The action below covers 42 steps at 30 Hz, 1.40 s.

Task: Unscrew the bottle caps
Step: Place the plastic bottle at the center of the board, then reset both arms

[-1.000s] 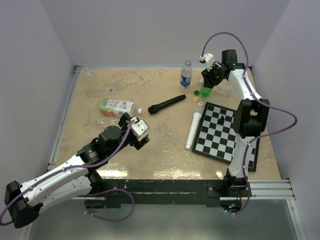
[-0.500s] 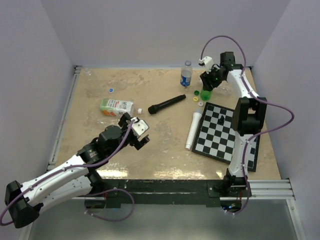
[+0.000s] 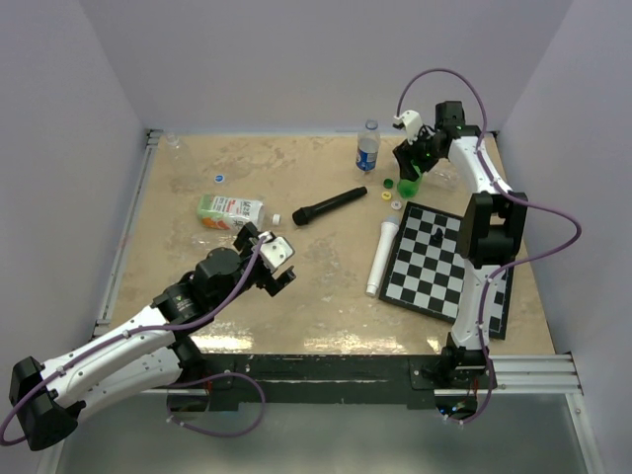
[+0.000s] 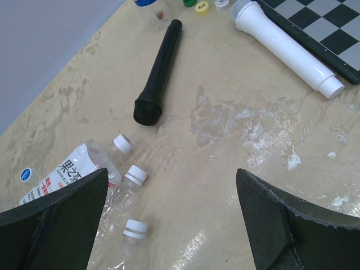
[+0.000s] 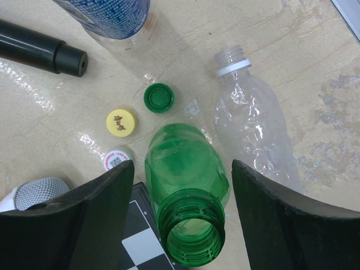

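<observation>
A green bottle (image 5: 185, 163) stands upright with its neck bare, and its green cap (image 5: 158, 97) lies on the table beside it. My right gripper (image 5: 183, 169) is open, one finger on each side of this bottle with a gap showing. Yellow (image 5: 121, 121) and white (image 5: 116, 158) caps lie nearby. A clear capless bottle (image 5: 253, 124) lies to the right, and the Pepsi bottle (image 3: 367, 148) stands behind. My left gripper (image 4: 171, 174) hangs open over bare table, holding nothing. Beside it lie clear crinkled bottles with white caps (image 4: 135, 175) (image 4: 135, 229) still on them.
A black microphone (image 3: 329, 205) and a white microphone (image 3: 381, 257) lie mid-table. The chessboard (image 3: 434, 262) with a few pieces sits at the right. A white-and-green bottle (image 3: 229, 210) and a loose blue cap (image 3: 218, 179) are at the left. Another clear bottle (image 3: 178, 143) lies far left.
My right gripper's jaws have spread apart and let go of the green bottle, which stays standing. The left arm has not moved.
</observation>
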Tool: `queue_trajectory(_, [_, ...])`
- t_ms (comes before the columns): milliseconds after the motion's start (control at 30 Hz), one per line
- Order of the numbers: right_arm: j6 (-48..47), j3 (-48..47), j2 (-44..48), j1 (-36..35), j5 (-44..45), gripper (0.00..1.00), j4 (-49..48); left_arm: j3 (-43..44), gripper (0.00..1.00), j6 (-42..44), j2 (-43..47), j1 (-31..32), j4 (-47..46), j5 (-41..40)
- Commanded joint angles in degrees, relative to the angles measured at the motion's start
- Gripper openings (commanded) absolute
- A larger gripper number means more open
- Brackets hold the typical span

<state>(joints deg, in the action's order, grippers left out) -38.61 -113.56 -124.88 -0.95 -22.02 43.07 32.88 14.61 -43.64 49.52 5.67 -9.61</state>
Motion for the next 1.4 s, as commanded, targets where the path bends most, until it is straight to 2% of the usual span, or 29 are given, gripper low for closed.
queue_trajectory(0, [-0.3,-2.5,1.6,0.2,-1.0,0.76,0.6,-0.3,1.00,1.1,0.3,-0.3,-0.5,0.3])
queue_trajectory(233, [0.3,-3.0,3.1,0.2,-1.6,0.81,-0.1,-0.2,1.00,1.0,0.4,-0.4,-0.4,0.3])
queue_trajectory(633, [1.2,-3.5,9.3,0.6,-3.4,0.81,-0.3,-0.2,1.00,1.0,0.5,-0.4,-0.4,0.3])
queue_trajectory(867, [2.0,-1.4,16.1,2.4,-5.0,0.81,-1.7,0.0,1.00,0.2,0.8,-0.5,-0.7,0.6])
queue_trajectory(1000, [1.9,1.3,22.1,3.8,-8.1,0.81,-2.5,1.6,1.00,-4.4,1.1,-1.6,-1.7,-1.7])
queue_trajectory(1100, [2.4,6.0,29.1,5.0,-10.8,0.85,-5.2,4.3,1.00,-9.1,0.9,-5.3,-2.1,-1.7])
queue_trajectory(1167, [3.7,9.4,34.3,6.0,-13.0,0.89,-7.6,7.1,1.00,-12.5,0.3,-9.4,-1.1,2.6])
queue_trajectory(1267, [8.0,14.9,41.6,10.2,-22.3,0.97,-12.1,12.1,1.00,-18.6,-1.0,-17.6,0.0,10.6])
queue_trajectory(1367, [16.2,21.0,47.5,14.0,-29.2,0.98,-19.0,15.9,1.00,-22.2,-2.4,-25.7,-0.2,16.4])
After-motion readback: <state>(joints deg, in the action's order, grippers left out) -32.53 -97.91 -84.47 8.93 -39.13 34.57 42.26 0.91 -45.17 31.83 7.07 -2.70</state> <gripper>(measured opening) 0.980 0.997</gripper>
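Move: Between the right hand's already loosened fingers stands the uncapped green bottle, its middle some 3 cm below the hand point. Its green cap lies about 6 cm left and 3 cm ahead, the yellow cap 6 cm left and 1 cm back; the Pepsi bottle stands about 13 cm left and 8 cm ahead, and a clear bottle lies 7 cm right and 7 cm ahead. From the left hand the green bottle is roughly 28 cm ahead, 45 cm right and 10 cm lower. Leaving the green bottle standing, the right hand opens its fingers further to nearly full width and lifts clear, at first almost straight up, then up and back towards its base: some 26 cm up and 11 cm back, the fingers tipping upward about 30 degrees. Late on, the wide-open, empty left hand starts upward, forward and left, about 5 cm each way, rolling left side down and turning a little counter-clockwise. ##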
